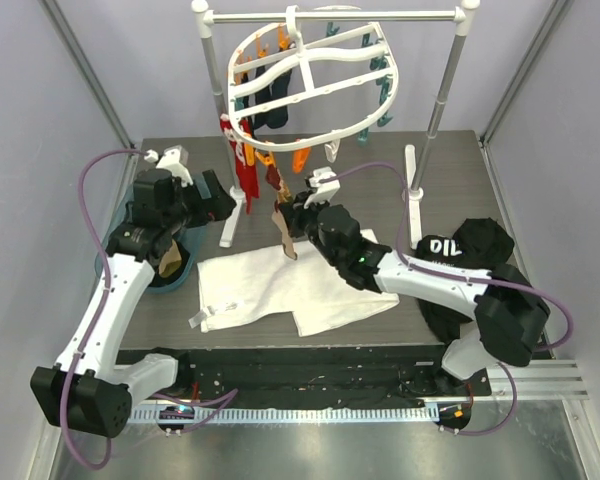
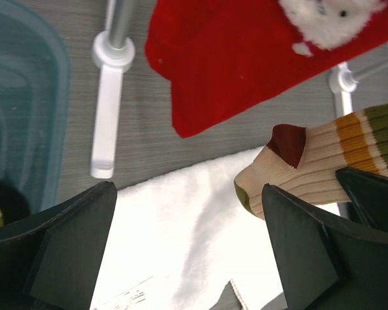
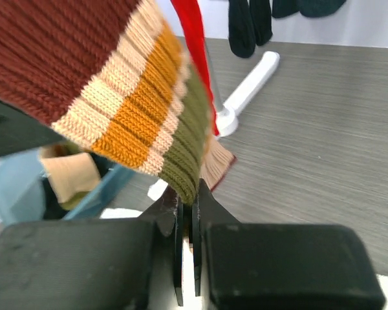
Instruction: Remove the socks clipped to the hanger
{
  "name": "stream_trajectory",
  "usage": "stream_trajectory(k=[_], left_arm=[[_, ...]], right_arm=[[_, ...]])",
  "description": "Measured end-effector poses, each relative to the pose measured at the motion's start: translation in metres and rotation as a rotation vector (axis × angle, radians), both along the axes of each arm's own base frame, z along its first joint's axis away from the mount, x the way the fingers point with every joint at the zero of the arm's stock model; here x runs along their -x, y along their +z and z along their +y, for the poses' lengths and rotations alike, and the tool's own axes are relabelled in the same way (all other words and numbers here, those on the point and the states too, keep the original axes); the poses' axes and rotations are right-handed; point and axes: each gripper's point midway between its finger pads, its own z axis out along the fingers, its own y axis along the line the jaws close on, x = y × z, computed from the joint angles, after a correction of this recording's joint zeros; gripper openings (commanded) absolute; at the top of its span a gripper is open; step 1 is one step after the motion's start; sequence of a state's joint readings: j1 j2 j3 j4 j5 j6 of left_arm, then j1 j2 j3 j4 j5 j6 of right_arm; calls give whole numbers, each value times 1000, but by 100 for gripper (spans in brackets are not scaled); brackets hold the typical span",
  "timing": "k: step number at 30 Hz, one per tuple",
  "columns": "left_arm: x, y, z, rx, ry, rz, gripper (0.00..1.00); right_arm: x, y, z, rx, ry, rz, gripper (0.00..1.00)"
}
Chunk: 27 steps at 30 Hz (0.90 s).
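Note:
The white oval hanger (image 1: 310, 75) hangs from the rail, with clips round its rim. Dark socks (image 1: 265, 105) and a red sock (image 1: 245, 165) are clipped at its left side. A tan sock with orange, olive and maroon stripes (image 1: 283, 225) hangs below the front rim. My right gripper (image 1: 292, 208) is shut on that sock's olive band (image 3: 187, 161), jaws nearly touching (image 3: 187, 200). My left gripper (image 2: 187, 194) stands open above the white cloth, empty, with the striped sock's toe (image 2: 297, 168) beside its right finger and the red sock (image 2: 246, 58) just beyond.
A teal bin (image 1: 170, 270) at the left holds a tan sock (image 3: 68, 177). A large white cloth (image 1: 280, 285) lies on the table's middle. A black garment with white lettering (image 1: 470, 250) sits at the right. The grey rail (image 1: 330, 17) stands on white feet (image 2: 107, 110).

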<state>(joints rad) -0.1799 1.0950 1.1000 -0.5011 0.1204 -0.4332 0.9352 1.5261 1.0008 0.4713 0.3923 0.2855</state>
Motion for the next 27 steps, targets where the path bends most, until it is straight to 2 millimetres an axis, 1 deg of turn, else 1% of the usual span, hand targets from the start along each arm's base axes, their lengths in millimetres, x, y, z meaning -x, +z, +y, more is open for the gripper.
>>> stream_trajectory(k=[3,4,7,10,11,14,17,23,27], left_arm=[[3,6,-17,35,-76,-24,100],[6,7,-24,44,-109,-31,100],[20,14,-47,55,-210,-53,100],[36,27,-66,72,-294,-93,100],[43,33,-73,84,-325,-119,100],[61,42,-79,114,-370,-166,100],[74,42,-83,153,-395,-184,100],[83,29,-98,187,-438,-148,100],[87,30,-108,201,-468,-150,100]], right_arm=[[12,21,-6,-53,24,13,1],[16,32,-8,-82,35,12,1],[31,63,-13,-174,75,5,1],[43,82,-14,-246,119,14,1],[46,85,-13,-265,136,24,1],[54,88,-8,-306,173,59,1],[61,87,-2,-340,202,91,1],[73,89,6,-391,246,130,1],[78,95,6,-427,257,135,1]])
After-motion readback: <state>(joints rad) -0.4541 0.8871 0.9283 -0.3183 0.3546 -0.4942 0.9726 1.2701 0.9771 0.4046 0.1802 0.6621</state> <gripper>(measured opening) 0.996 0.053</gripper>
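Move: The striped sock is already pinched in my right hand. Its hanging foot is some 15 cm right of my open left hand, 3 cm back and 7 cm lower; from my right hand it hangs about 7 cm below and 1 cm back. The orange clip over the cuff is roughly 13 cm above my right hand, 2 cm ahead and 3 cm left. The red stocking hangs about 9 cm ahead of my left hand, 6 cm right and 5 cm higher. I keep the sock pinched in my shut right fingers and carry it up about 9 cm and back nearly as far towards my base, rolling that hand so its left side rises. Meanwhile I swing my wide-open left hand right and back, about 14 cm in all and slightly up, turning it clockwise, to bring its gap to the sock's foot. ##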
